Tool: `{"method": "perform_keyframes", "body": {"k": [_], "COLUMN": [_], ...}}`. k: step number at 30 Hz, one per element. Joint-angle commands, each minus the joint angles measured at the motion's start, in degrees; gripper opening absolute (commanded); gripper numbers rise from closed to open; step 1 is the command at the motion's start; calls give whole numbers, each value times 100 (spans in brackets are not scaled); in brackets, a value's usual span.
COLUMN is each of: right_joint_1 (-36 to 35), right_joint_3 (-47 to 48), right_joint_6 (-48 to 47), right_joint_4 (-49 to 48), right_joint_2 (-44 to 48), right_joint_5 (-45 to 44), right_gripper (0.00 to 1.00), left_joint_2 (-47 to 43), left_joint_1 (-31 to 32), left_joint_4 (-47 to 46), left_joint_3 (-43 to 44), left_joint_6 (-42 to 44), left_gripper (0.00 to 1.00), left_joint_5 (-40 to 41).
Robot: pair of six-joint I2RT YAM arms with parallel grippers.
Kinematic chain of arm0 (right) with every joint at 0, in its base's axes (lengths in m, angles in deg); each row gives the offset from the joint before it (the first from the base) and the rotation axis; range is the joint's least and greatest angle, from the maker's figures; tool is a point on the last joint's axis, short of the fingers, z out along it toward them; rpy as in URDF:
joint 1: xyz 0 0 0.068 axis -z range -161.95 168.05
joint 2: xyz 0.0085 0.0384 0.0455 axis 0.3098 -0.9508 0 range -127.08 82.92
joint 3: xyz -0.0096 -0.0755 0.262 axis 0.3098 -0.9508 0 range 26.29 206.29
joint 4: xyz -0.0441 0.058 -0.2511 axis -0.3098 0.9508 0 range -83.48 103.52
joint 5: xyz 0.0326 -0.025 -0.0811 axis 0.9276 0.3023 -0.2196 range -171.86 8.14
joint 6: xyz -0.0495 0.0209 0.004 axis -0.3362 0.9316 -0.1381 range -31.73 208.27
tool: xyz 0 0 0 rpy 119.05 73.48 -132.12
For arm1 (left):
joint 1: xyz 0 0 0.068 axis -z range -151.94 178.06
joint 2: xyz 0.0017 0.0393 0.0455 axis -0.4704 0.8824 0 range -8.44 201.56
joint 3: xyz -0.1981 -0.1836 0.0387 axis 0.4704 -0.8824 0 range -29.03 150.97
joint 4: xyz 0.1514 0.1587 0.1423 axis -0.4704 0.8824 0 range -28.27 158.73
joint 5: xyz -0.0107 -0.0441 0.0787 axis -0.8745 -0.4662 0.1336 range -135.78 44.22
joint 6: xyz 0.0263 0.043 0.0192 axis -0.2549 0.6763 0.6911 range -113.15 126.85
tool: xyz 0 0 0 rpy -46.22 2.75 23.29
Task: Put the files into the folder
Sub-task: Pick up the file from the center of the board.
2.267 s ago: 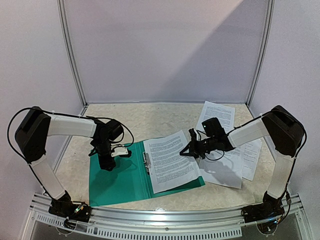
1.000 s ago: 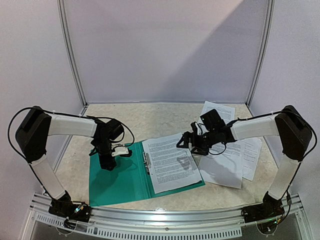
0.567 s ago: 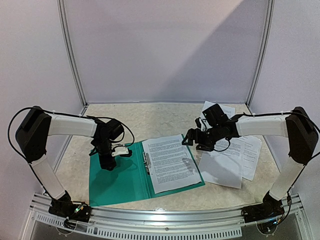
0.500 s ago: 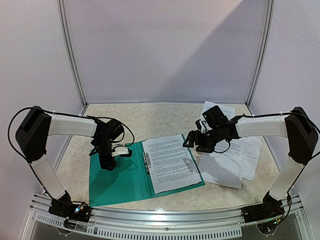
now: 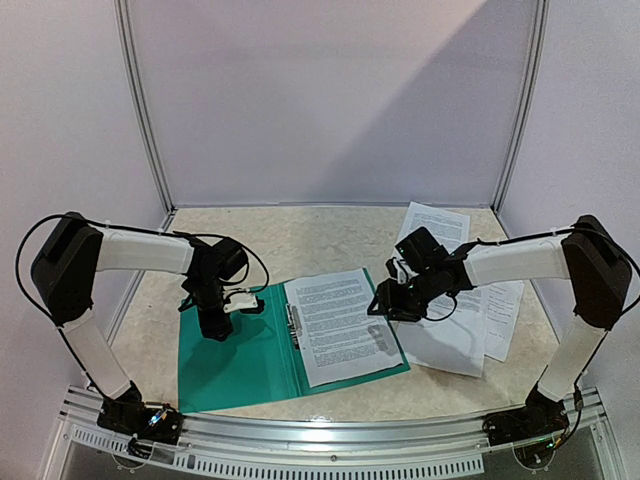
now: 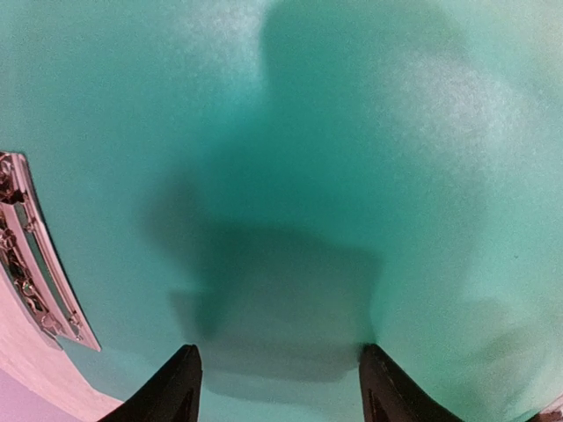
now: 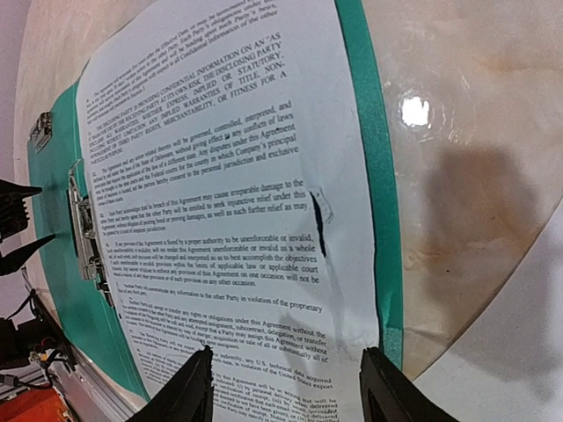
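The teal folder (image 5: 235,365) lies open on the table, its metal clip (image 5: 293,325) along the spine. One printed file (image 5: 340,325) lies on the folder's right half, with a small tear (image 7: 318,224) near its right edge. Three more files (image 5: 450,325) lie loose on the table to the right. My left gripper (image 5: 213,332) points straight down onto the folder's left flap (image 6: 290,176), jaws open, holding nothing. My right gripper (image 5: 378,306) hovers open over the right edge of the file (image 7: 220,220) in the folder, nothing between its fingers (image 7: 189,391).
The table top (image 5: 300,240) is beige marble. White booth walls with metal posts (image 5: 140,110) stand at the back and sides. A metal rail (image 5: 330,440) runs along the near edge. The loose sheets (image 5: 435,225) overlap at the right, under my right arm.
My right gripper has swung slightly right and toward the near right part of the file in the folder, and its jaws have opened. The left arm and papers have not moved.
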Motion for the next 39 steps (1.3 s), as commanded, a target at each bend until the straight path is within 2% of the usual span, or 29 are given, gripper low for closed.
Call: {"method": "perform_keyframes", "body": {"k": [1,12,20,21,22,23,24,25,28,34,36,39], "right_joint_1": [-63,-133,-132,-136,-132,-133,-134,-132,-128,-108,-51,60], "right_joint_3": [-99,-117,195,296,383,505,622,743,996,683,323,-350], "right_joint_6": [45,98,-114,-163,-259,-327,-420,-538,-737,-599,-405,-234], "right_joint_4": [38,-82,489,606,733,919,1146,1387,2106,2566,2433,1832], "right_joint_2": [-211,-490,-169,-66,20,88,190,258,555,1468,1772,2197], "right_joint_5": [-37,145,-172,-268,-388,-558,-789,-1115,-2151,-3663,-3632,-2959], "right_gripper": [57,56,58,60,66,77,93,98,99,99,99,97], "left_joint_2": [205,200,192,186,179,175,156,142,95,73,67,55], "left_joint_1": [34,34,34,34,36,34,27,31,25,25,25,25], "left_joint_4": [-298,-282,-224,-211,-186,-161,-142,-114,-30,93,126,161], "left_joint_3": [-32,-15,33,42,51,69,91,117,230,407,435,502], "left_joint_6": [-20,25,48,62,73,84,104,118,158,241,244,228], "left_gripper": [64,64,64,64,64,64,64,64,65,65,65,65], "left_joint_5": [-51,15,25,37,49,70,94,101,112,182,185,132]}}
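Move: The file at the center of the board lies about 16 cm to my right hand's right, level with it and some 5 cm below. That hand hovers just inside the right edge of the filed sheet, whose middle is 8 cm left and 2 cm back; the far sheet lies about 24 cm ahead and 14 cm right. From my left hand the center file is some 53 cm right and 4 cm ahead. I sink my right hand about 2.5 cm over the filed sheet's right edge and pause there, fingers half open. Then I open them fully and lift away some 12 cm, swinging about 10 cm right and a little forward until I am over the left part of the center file, my fingers turning from leftward to forward-down. Late on, my left hand eases about 2 cm forward and up, clear of the folder. ##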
